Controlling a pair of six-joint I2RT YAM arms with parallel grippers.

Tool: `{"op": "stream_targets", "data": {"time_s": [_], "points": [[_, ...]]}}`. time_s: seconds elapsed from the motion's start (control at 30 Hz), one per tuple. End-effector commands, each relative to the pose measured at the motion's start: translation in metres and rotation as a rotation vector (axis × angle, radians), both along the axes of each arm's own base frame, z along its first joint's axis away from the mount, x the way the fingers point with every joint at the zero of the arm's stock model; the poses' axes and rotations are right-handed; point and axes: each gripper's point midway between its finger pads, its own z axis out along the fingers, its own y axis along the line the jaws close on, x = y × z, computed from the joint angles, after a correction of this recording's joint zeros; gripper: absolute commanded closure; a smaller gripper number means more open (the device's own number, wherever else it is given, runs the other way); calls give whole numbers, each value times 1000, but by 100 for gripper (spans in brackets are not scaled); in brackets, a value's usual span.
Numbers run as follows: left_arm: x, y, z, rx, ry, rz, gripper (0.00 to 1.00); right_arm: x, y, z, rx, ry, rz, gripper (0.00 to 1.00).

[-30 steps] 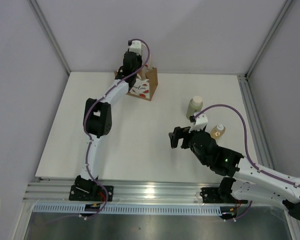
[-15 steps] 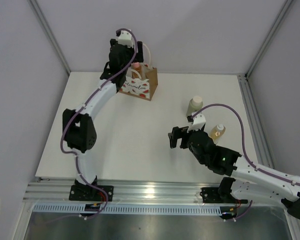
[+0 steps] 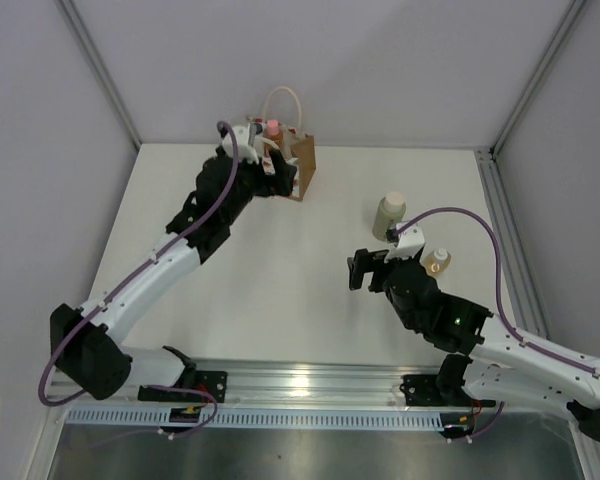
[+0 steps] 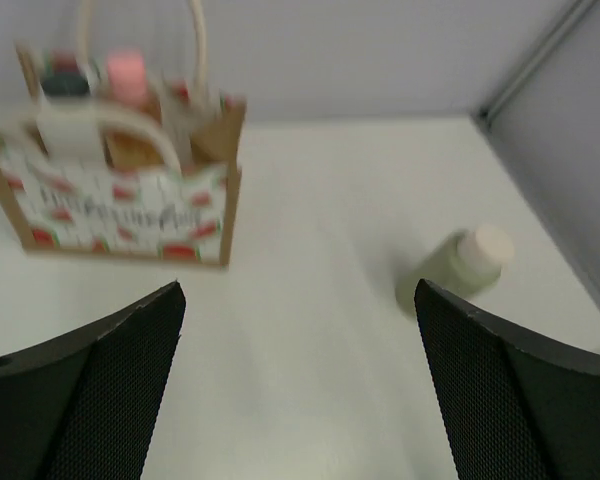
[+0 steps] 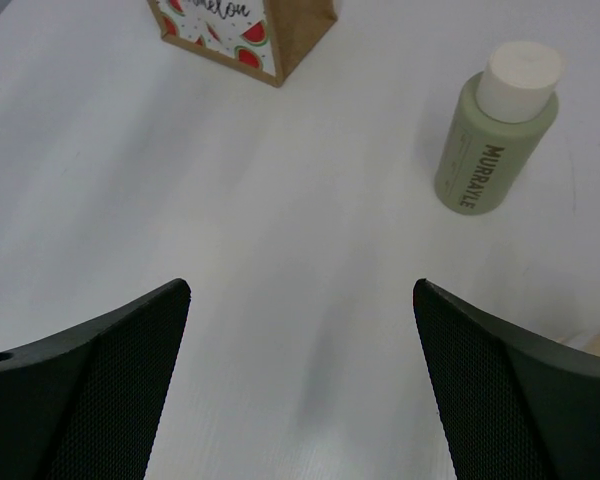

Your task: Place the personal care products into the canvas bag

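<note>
The canvas bag (image 3: 302,166) (image 4: 120,195) stands at the table's far edge. A pink cap (image 3: 273,128) (image 4: 128,76) and a dark lid (image 4: 65,82) poke out of its top. My left gripper (image 3: 273,176) (image 4: 298,310) hangs open and empty just in front of the bag, hiding part of it from above. The olive-beige bottle (image 3: 388,215) (image 5: 495,140) stands upright right of centre, with the amber bottle (image 3: 436,262) nearer and to its right. Left of those two bottles my right gripper (image 3: 364,268) (image 5: 300,295) stands open and empty.
Grey walls close the table at the back and on both sides. An aluminium rail (image 3: 505,225) runs along the right edge. The bag's white handles (image 3: 280,100) loop up above its top. Bare white tabletop (image 3: 280,270) lies between the two arms.
My left gripper has opened, come up out of the bag and drawn back to its near side; the pink-capped bottle stays in the bag. My right gripper edged slightly farther.
</note>
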Motion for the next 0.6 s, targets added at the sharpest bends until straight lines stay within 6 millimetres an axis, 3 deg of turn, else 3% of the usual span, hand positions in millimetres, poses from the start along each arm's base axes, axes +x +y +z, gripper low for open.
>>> {"op": "stream_targets", "data": {"time_s": [0.0,0.03,0.07,0.13,0.17,0.2,0.23,0.3,0.4,0.5,0.53,0.57], "points": [[-53,-13,-72,-127,247,-110,1,15,-19,34,-10,-71,-126,3],[-67,-12,-68,-137,246,-130,1,19,-26,37,-27,-67,-167,3],[-80,-11,-94,-106,300,-136,1,27,-39,54,-24,-75,-252,3],[-102,-18,-103,-67,299,-158,1,28,-60,57,-68,-40,-344,3],[-113,-15,-114,-50,308,-158,1,31,-79,75,-79,-64,-453,3],[-127,-22,-119,-29,319,-180,1,30,-91,80,-21,-60,-542,3],[-133,-22,-122,-18,313,-182,1,21,-119,74,-115,-47,-635,2],[-160,-33,-137,38,316,-237,1,14,-147,71,-135,-13,-725,1],[-183,-43,-150,123,264,-283,1,12,-172,53,-89,47,-806,1],[-191,-50,-147,96,257,-321,1,12,-185,33,-25,84,-847,1],[-191,-50,-143,90,246,-326,1,12,-183,10,-43,123,-831,1],[-191,-49,-141,81,241,-323,1,13,-183,3,-43,130,-826,1]]}}
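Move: The yellow bottle stands about 17 cm to the right of the right gripper, 5 cm ahead of it and some 16 cm lower. The green bottle is about 15 cm farther out than the yellow bottle and 8 cm to its left. From the empty left gripper, the canvas bag is roughly 24 cm ahead, 4 cm left and 25 cm below, and the yellow bottle about 13 cm back, 32 cm right and 28 cm below. Swing the open right gripper about 18 cm to the right towards the yellow bottle, arching up several centimetres and then starting down, while turning it some 45 degrees clockwise. Meanwhile draw the open left gripper back about 20 cm from the canvas bag and down about as far, mostly down early on, drifting right as it turns clockwise and tips down. ##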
